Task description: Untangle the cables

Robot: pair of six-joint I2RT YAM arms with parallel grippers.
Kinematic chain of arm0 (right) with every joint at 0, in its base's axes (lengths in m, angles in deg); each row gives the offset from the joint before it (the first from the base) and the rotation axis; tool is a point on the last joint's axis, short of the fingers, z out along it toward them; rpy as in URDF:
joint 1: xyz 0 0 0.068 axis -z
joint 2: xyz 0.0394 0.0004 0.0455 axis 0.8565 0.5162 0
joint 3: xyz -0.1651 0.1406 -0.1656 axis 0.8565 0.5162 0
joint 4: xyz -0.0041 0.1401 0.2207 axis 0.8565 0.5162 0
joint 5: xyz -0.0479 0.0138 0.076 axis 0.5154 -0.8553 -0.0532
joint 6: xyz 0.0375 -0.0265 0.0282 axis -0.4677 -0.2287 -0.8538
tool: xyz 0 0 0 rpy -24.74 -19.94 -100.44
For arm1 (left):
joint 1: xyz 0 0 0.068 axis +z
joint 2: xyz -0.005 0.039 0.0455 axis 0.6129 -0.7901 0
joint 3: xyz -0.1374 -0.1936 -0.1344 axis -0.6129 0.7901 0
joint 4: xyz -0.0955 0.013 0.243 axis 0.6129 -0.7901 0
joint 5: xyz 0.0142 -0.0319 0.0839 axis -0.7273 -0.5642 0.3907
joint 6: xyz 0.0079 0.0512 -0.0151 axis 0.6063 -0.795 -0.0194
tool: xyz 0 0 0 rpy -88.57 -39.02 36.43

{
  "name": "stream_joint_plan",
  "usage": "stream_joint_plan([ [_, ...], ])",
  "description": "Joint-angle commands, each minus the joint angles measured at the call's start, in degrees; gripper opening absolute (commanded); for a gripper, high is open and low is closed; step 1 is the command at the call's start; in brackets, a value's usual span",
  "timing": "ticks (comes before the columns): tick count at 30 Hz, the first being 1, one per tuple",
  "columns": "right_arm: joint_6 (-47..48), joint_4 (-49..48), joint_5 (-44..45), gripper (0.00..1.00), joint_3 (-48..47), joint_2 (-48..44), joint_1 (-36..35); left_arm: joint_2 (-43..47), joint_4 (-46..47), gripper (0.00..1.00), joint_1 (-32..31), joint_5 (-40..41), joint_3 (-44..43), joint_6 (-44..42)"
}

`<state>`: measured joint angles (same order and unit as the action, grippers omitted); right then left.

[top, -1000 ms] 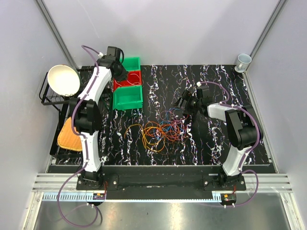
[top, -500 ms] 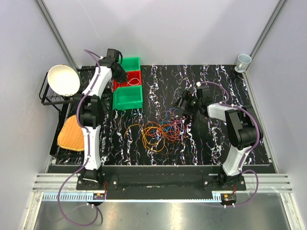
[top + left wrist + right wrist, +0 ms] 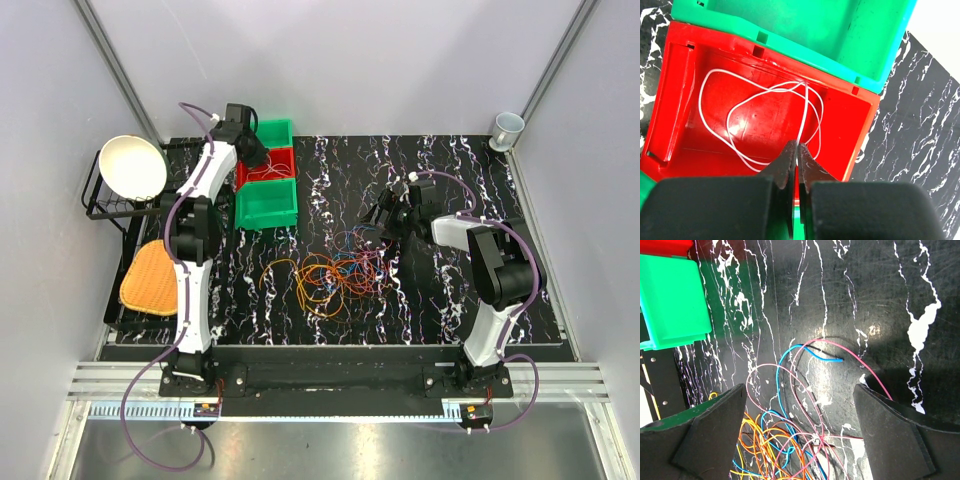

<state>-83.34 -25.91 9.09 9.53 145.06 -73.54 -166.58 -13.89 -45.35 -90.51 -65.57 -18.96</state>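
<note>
A tangle of thin orange, red, yellow and blue cables (image 3: 335, 275) lies mid-table. In the right wrist view a blue end (image 3: 825, 356), pink loops (image 3: 875, 377) and orange loops (image 3: 760, 440) show. My right gripper (image 3: 385, 215) is open and empty (image 3: 799, 390), above the tangle's far right edge. My left gripper (image 3: 250, 152) hangs over the red bin (image 3: 278, 160). Its jaws (image 3: 798, 145) are shut on a thin pale cable (image 3: 803, 110) whose loops lie on the floor of the red bin (image 3: 675, 100).
Green bins stand behind (image 3: 275, 132) and in front (image 3: 268, 203) of the red one. A white bowl (image 3: 132, 165) sits on a black wire rack (image 3: 110, 208) at the left, with an orange pad (image 3: 150, 278) below it. A cup (image 3: 508, 127) stands at the far right corner.
My left gripper has shifted slightly to the right over the red bin, still pinching the pale cable. My right arm has barely moved.
</note>
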Motion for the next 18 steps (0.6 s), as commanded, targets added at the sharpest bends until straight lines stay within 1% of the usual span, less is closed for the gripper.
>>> stream_joint_plan([
  [1, -0.4, -1.4, -1.2, 0.93, -2.2, 0.6, 0.3, 1.2, 4.2, 0.07, 0.3, 1.5, 1.0, -2.2],
  [2, -0.4, -1.4, -1.2, 0.93, -2.2, 0.5, 0.4, 3.0, 4.7, 0.11, 0.2, 1.5, 2.1, -2.6],
  [3, -0.4, -1.4, -1.4, 0.93, -2.2, 0.5, 0.3, 4.2, 5.3, 0.23, 0.2, 3.1, 4.7, -2.8],
  [5, -0.4, -1.5, -1.5, 0.93, -2.2, 0.3, 0.3, 8.2, 7.5, 0.34, -0.4, 4.8, 7.5, -3.7],
  [6, -0.4, -1.4, -1.4, 0.93, -2.2, 0.2, 0.3, 9.4, 7.9, 0.43, -0.5, 5.7, 9.3, -4.1],
  [7, -0.3, -1.5, -1.4, 0.93, -2.2, 0.1, 0.3, 11.6, 8.0, 0.49, -0.8, 6.5, 9.8, -4.6],
  [10, -0.3, -1.4, -1.3, 0.93, -2.2, 0.0, 0.3, 15.2, 7.8, 0.63, -2.1, 8.5, 10.9, -6.4],
  [12, -0.2, -1.4, -1.3, 0.93, -2.1, 0.0, 0.3, 16.6, 7.2, 0.66, -3.3, 8.8, 10.5, -7.7],
  [14, -0.2, -1.5, -1.2, 0.93, -2.2, 0.0, 0.3, 18.9, 5.9, 0.71, -4.9, 10.8, 9.6, -9.3],
  [18, 0.0, -1.5, -1.1, 0.93, -2.1, -0.1, 0.3, 23.6, 3.8, 0.77, -8.6, 16.5, 8.8, -12.8],
])
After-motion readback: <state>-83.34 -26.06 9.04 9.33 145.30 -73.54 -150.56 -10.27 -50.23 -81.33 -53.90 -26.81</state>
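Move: The left hand, fingers shut on the white cable, is over the red bin: its middle lies straight below, some 7 cm down and 1 cm left. The far green bin is about 9 cm ahead and 1 cm left, the near green bin about 9 cm back and 1 cm left. From the idle right hand, the red bin lies roughly 14 cm ahead and 22 cm left, about level in height. The left hand opens, releasing the white cable, dips backward, then rises some 10 cm from the red bin. ##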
